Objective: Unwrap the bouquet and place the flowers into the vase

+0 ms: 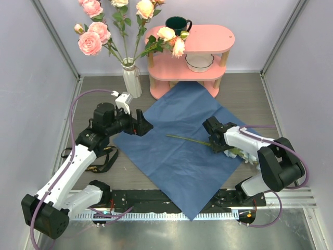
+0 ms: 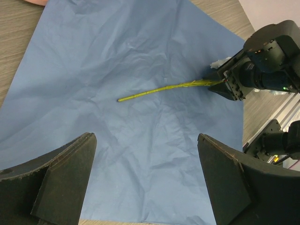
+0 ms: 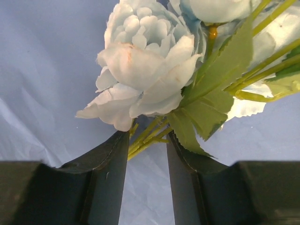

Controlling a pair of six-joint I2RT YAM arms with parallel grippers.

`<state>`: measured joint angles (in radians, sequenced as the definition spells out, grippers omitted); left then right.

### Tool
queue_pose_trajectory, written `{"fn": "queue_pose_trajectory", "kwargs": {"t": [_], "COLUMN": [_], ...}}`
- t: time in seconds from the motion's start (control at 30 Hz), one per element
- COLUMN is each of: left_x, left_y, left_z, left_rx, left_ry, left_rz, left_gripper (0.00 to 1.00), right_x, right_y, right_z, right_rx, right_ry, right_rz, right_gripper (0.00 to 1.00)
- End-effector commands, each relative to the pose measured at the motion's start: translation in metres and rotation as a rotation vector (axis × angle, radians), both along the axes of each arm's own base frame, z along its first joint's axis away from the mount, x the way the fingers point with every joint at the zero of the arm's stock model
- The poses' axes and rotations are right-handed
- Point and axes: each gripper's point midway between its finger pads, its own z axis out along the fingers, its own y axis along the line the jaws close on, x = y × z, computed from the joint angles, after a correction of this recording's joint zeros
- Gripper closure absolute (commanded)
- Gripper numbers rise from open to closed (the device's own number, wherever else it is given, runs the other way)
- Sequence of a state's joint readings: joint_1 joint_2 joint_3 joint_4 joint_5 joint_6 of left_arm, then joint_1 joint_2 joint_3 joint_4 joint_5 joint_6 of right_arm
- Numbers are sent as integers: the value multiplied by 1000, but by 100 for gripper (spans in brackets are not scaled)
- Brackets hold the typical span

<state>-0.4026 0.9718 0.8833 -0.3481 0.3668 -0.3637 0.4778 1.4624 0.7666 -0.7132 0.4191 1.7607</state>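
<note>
The blue paper sheet (image 1: 177,161) (image 2: 117,61) lies unfolded on the table. On it lies one of the flowers, a pale blue clustered bloom (image 3: 140,70) (image 1: 245,154) whose green stem (image 1: 187,139) (image 2: 159,90) points left. My right gripper (image 3: 147,136) (image 1: 214,137) (image 2: 229,86) straddles the stems just below the bloom. Its fingers sit close on both sides, but a firm clamp does not show. The left gripper (image 2: 146,137) (image 1: 141,124) hovers open and empty over the sheet's left edge. At the back left, the cream ribbed vase (image 1: 131,78) holds several roses (image 1: 93,39).
A pink three-tier shelf (image 1: 218,73) stands at the back with a dark green mug (image 1: 178,24) on top and a white bowl (image 1: 199,61) below. The black ribbon (image 1: 101,160) lies on the table by the left arm. Grey walls close in both sides.
</note>
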Motion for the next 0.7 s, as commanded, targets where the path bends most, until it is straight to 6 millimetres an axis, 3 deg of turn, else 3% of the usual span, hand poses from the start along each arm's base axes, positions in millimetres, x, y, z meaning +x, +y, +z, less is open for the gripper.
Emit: {"fn": "queue_pose_trajectory", "kwargs": {"t": [0.0, 0.27, 0.4, 0.47, 0.63, 0.67], "left_x": [10, 12, 11, 10, 8, 7], "left_y": [1, 12, 12, 11, 8, 6], "left_z": [2, 6, 5, 5, 8, 10], "left_rx": [-42, -53, -53, -55, -76, -98], "left_ry": [-1, -19, -16, -17, -14, -7], "left_rz": [4, 39, 37, 32, 19, 19], "left_gripper": [7, 9, 9, 9, 8, 8], "right_x": [13, 29, 34, 37, 48, 59], "right_y": [-9, -4, -6, -10, -18, -15], "right_z": [3, 26, 42, 56, 96, 119], "right_rx": [-41, -33, -36, -40, -118, -114], "right_ry": [-58, -123, -176, -232, -376, -478], "right_rz": [-30, 2, 4, 2, 131, 159], "right_gripper": [60, 78, 94, 99, 99, 99]}}
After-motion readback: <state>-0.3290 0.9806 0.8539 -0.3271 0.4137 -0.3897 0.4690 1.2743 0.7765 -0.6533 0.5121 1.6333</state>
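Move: The blue flower stem already runs between the right hand's half-open fingers, about 1 cm below the hand point. Its white-blue blooms are centred some 10 cm to the right and 3 cm back, about level with the fingers. The bare stem end lies roughly 20 cm to this hand's left and 5 cm farther out, on the wrap. From the left hand, the gripped part of the stem is about 28 cm to the right, 1 cm back and 22 cm below. Forward first, creeping some 1.5 cm low over the blue wrap, the right hand shuts its half-open fingers on the stem just under the blooms. Pinching the stem, it then rises about 6 cm, quickening and still easing forward, while the fingers tip forward and up by nearly 15 degrees. ##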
